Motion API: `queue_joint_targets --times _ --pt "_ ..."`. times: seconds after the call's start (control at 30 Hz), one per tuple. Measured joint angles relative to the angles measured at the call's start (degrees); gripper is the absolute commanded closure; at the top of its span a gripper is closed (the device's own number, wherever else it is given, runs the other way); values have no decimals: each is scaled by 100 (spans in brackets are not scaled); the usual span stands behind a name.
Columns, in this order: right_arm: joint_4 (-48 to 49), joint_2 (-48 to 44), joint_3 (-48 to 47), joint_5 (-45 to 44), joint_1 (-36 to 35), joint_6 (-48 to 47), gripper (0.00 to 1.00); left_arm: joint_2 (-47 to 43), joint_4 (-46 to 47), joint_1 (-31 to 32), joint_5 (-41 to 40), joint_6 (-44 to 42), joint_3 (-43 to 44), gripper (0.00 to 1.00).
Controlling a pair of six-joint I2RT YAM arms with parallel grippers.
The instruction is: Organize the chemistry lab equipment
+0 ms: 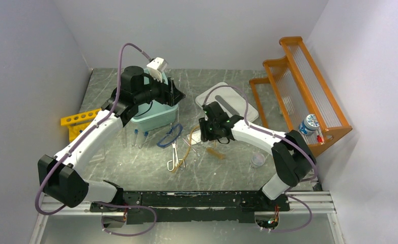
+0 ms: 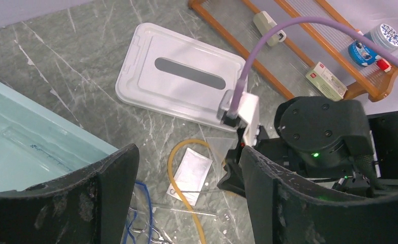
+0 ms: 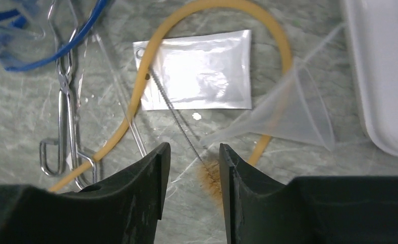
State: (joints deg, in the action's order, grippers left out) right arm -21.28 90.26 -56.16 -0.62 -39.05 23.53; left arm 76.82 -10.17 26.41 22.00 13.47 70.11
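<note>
My left gripper (image 1: 175, 94) hangs open and empty over the right edge of a teal bin (image 2: 44, 127), where a clear test tube (image 2: 31, 143) lies. My right gripper (image 3: 193, 150) is low over the clutter, its jaws apart near the tan bristles of a small brush (image 3: 208, 178). The bristles lie on the table, clear of the fingers. Around it lie tan tubing (image 3: 151, 48), a clear funnel (image 3: 293, 114), a white packet (image 3: 199, 68), silver forceps (image 3: 66, 107) and blue-framed goggles (image 3: 49, 51). The yellow rack (image 1: 78, 122) lies far left.
A white lid (image 1: 222, 98) lies behind the right gripper. The orange shelf (image 1: 309, 86) stands at the right wall with a blue-labelled jar (image 1: 309, 123). A clear cup (image 1: 258, 160) sits by the right arm. Two test tubes (image 1: 136, 137) lie in front of the bin.
</note>
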Motion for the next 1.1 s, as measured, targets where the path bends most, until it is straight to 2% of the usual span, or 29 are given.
queue_joint_targets --times 0.1,0.2,0.47,0.83,1.1 --pt "-22 258 -181 136 -133 -461 56 0 17 0 -11 0 0 23" --pt "-94 549 -339 223 -264 -850 60 0 42 0 -13 2 0 23" --pt "-319 997 -461 212 -459 -1298 67 9 127 0 -13 42 0 23" --pt "-503 1331 -750 -181 -761 -1589 100 120 184 0 -15 72 0 24" --pt "-1082 1147 -1038 -129 -780 -1722 100 155 208 0 -39 155 0 26"
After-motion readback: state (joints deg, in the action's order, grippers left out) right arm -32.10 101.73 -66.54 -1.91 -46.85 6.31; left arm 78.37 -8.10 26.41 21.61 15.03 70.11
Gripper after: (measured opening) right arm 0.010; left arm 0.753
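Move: The brush lies almost under the right hand, its middle some 2 cm back, 1 cm to the left and 5 cm below; its wire handle runs off forward and left. At the same depth, the white packet is about 2 cm ahead and 4 cm left, the funnel 3 cm ahead and 2 cm right, and the glass tube 3 cm back and 6 cm left. From the left hand, the brush is roughly 9 cm back, 8 cm right and 28 cm down. The right fingers close fully and pinch the brush's twisted wire just short of the bristles. To get there the half-open hand first swings left about 2 cm, turning some 20 degrees counter-clockwise, then sinks about 5 cm while easing back a couple of centimetres. Once shut, it starts to rise, about 2 cm, with the wire held. ##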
